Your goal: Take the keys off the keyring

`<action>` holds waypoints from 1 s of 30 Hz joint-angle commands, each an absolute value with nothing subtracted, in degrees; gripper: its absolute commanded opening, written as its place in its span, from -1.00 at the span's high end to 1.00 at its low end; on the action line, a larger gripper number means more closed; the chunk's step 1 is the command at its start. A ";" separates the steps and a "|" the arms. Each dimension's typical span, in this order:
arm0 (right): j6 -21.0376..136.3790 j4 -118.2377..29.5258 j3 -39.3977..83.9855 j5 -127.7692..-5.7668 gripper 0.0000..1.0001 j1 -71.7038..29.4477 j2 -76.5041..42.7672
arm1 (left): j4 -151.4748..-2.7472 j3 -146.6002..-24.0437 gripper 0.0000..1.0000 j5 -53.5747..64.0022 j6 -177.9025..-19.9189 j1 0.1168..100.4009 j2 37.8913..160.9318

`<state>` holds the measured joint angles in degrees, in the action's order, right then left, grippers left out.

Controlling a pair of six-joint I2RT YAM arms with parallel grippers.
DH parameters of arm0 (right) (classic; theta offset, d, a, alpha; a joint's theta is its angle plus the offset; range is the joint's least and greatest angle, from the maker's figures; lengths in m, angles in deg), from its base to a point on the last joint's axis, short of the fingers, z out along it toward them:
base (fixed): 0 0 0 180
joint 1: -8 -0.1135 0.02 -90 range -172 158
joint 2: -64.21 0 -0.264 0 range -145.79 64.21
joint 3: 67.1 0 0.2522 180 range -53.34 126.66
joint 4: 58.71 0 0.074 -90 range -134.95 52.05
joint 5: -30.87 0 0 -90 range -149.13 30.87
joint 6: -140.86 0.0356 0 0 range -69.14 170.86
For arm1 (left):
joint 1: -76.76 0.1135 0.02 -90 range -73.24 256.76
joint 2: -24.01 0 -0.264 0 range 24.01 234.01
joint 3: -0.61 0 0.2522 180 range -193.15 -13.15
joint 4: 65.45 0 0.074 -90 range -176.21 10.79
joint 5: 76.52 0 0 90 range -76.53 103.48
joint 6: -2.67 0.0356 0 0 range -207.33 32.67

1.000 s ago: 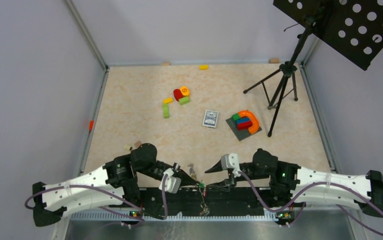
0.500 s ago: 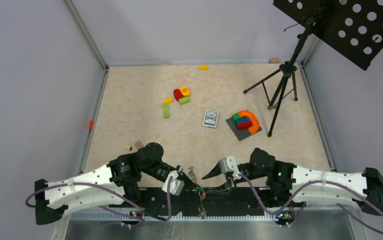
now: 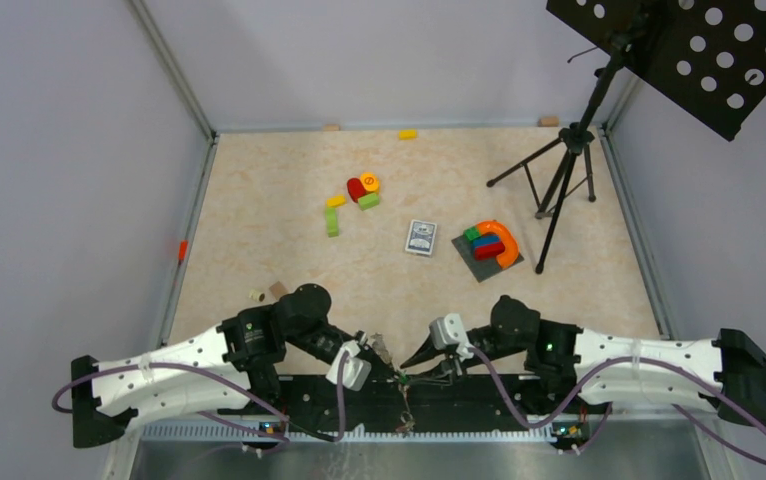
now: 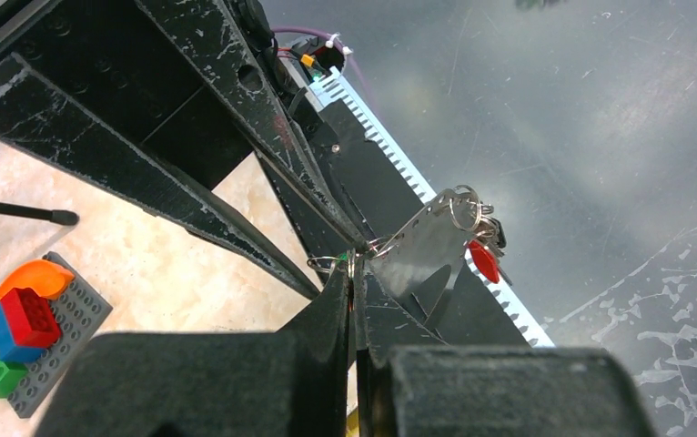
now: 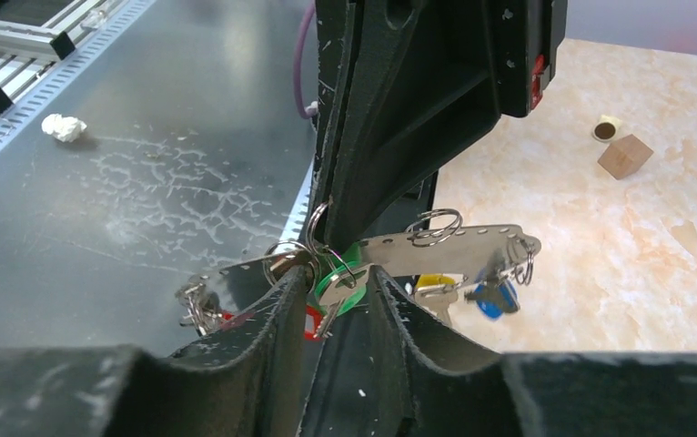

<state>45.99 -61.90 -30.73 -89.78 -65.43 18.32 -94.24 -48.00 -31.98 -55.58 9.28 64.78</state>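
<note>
The keyring [image 5: 454, 248] is a thin grey metal band that hangs in the air over the near table edge, between the two arms. My left gripper [image 4: 354, 269] is shut on its wire, and in the top view the left gripper [image 3: 394, 376] meets my right gripper [image 3: 407, 377]. My right gripper [image 5: 338, 278] is closing on the green-tagged key [image 5: 343, 284], whose head bridges the narrow gap between the fingers. Blue [image 5: 495, 296] and yellow [image 5: 436, 284] tagged keys dangle from the band's far end. A red tag [image 4: 483, 259] hangs at the other end.
A playing-card box [image 3: 420, 237] and a grey plate with an orange arch and blocks [image 3: 487, 245] lie mid-table. Toy blocks [image 3: 362, 188] sit further back. A black tripod [image 3: 559, 190] stands at the right. A wooden cube [image 3: 276, 289] lies near the left arm.
The right gripper has slid left towards the left gripper and narrowed its jaws onto the green-tagged key. The left arm shifted slightly right, still holding the keyring.
</note>
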 commanded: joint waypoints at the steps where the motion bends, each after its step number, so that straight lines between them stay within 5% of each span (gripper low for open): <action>1: 46.04 -64.64 -27.88 -91.24 0.47 -65.54 18.44 | -90.12 -49.95 1.00 -33.87 -55.09 9.08 64.42; 10: 46.55 -62.47 -28.20 -88.61 1.00 -65.50 21.42 | -89.79 -49.05 1.00 -32.33 -55.93 9.13 63.23; 30: 43.85 -58.97 -28.19 -83.41 1.00 -65.55 23.87 | -75.43 -41.19 1.00 -23.99 -66.06 9.06 56.97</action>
<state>46.06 -59.45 -30.69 -84.67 -65.43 23.02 -84.86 -42.45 -25.86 -62.43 9.28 58.83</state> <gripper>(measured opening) 0.012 0.005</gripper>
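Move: Right at the right hand's half-open fingertips, the green key sits between the pads, about 1 cm to the left. The blue key hangs roughly 5 cm ahead of it, 3 cm farther left and 3 cm lower; the red key at the strip's rear end is some 9 cm behind the green one, slightly lower. From the left hand, still gripping the keyring, the green key lies about 1 cm right and 1 cm below. Closing the right fingers from about a third open to shut, the right hand pinches the green key beside the left fingertips. Both hands then carry forward and up together, each roughly 1 to 1.5 cm, the right easing slightly rightward, while the left keeps its hold on the keyring and turns some 5 degrees or more counter-clockwise. ##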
